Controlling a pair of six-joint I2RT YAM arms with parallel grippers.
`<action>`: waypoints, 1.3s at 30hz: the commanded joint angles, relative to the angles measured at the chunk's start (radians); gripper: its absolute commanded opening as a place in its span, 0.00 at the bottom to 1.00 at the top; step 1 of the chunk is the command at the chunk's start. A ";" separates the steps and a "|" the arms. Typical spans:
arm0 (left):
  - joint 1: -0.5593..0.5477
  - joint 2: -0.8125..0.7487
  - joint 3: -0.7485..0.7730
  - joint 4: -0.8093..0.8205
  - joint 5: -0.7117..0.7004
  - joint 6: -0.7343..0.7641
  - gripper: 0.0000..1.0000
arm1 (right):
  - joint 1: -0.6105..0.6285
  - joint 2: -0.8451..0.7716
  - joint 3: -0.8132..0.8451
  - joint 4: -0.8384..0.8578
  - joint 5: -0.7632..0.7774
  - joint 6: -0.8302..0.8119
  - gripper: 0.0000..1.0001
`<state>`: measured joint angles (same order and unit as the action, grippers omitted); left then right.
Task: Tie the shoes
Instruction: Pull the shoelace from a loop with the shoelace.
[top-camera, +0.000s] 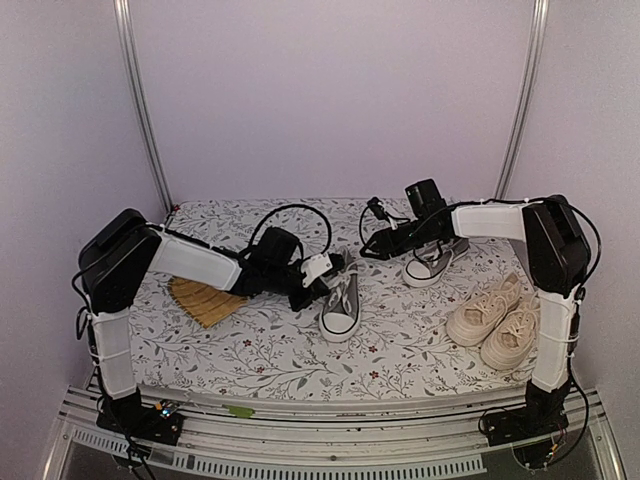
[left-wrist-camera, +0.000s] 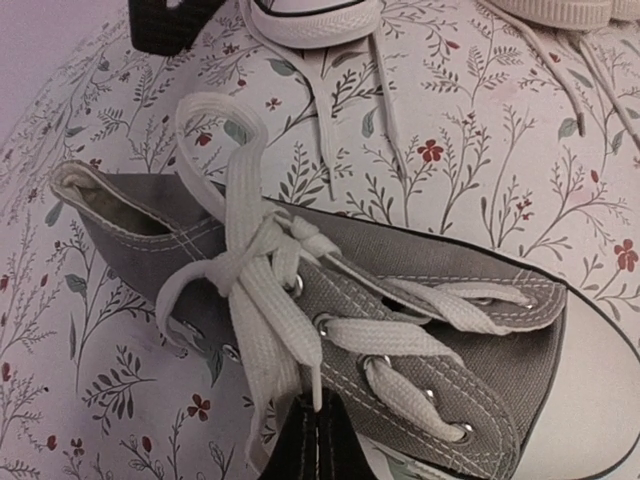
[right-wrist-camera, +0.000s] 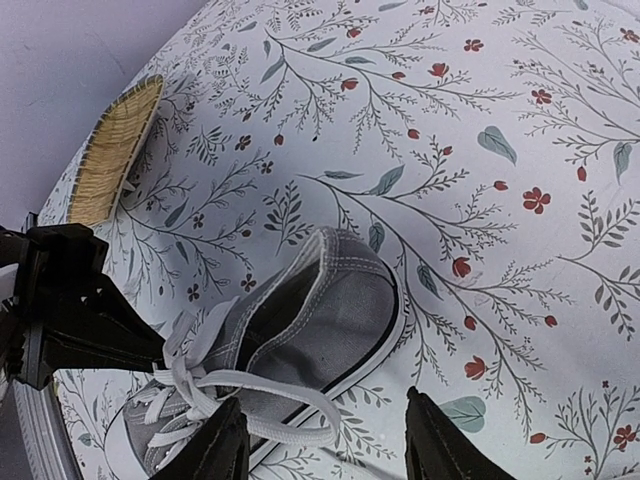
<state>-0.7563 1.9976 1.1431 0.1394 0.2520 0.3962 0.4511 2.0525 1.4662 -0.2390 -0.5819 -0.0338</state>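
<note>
A small grey shoe (top-camera: 341, 306) lies mid-table with its toe toward me, and its white laces are in a loose bow (left-wrist-camera: 250, 262). My left gripper (left-wrist-camera: 318, 432) is shut on the tip of one lace end (left-wrist-camera: 318, 385), beside the shoe's eyelets (top-camera: 328, 284). My right gripper (right-wrist-camera: 323, 400) hangs open to the right of this shoe's heel (right-wrist-camera: 345, 300). One lace loop (right-wrist-camera: 300, 425) lies by its left finger (right-wrist-camera: 215, 445). The second grey shoe (top-camera: 431, 262) lies under the right arm with its laces loose (left-wrist-camera: 330, 110). The cream pair (top-camera: 497, 318) sits at the right.
A woven bamboo mat (top-camera: 205, 298) lies on the flowered cloth (top-camera: 260, 350) under the left arm and shows at the left of the right wrist view (right-wrist-camera: 115, 150). The left arm's black gripper body (right-wrist-camera: 65, 310) is close to the right gripper.
</note>
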 joint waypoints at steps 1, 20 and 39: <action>0.005 -0.059 -0.052 0.032 0.009 0.008 0.00 | -0.004 -0.046 -0.007 0.001 -0.014 -0.002 0.54; -0.001 -0.122 -0.148 -0.027 0.035 -0.020 0.00 | 0.006 -0.046 -0.076 0.135 -0.110 0.172 0.68; -0.018 -0.102 -0.129 -0.069 0.037 -0.002 0.00 | 0.059 0.030 -0.052 0.236 -0.115 0.425 0.72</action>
<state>-0.7639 1.8870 1.0031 0.0845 0.2867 0.3889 0.4877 2.0529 1.3819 -0.0124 -0.6914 0.3473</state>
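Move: The left hand already pinches the lace end; the knot it draws it away from lies about 4 cm ahead, 5 cm to its right and slightly higher, with the middle of the grey shoe 4 cm to its right, level with it. From the right hand, open and empty, the upright lace loop is roughly 2 cm back, 3 cm left and 2 cm below, and the knot 4 cm back, 5 cm left. The second shoe stands some 13 cm to that hand's right. Keeping its shut fingers on the lace end, the left hand draws it back and to the left, away from the knot, about 5 cm in all, then holds there. The right hand waits, then works in over the heel towards the loop, mainly left and a little back, about 3 cm, spreading its fingers wider while the wrist rolls and the fingertips tilt up some 15 to 20 degrees; whether it touches the loop can't be seen. ##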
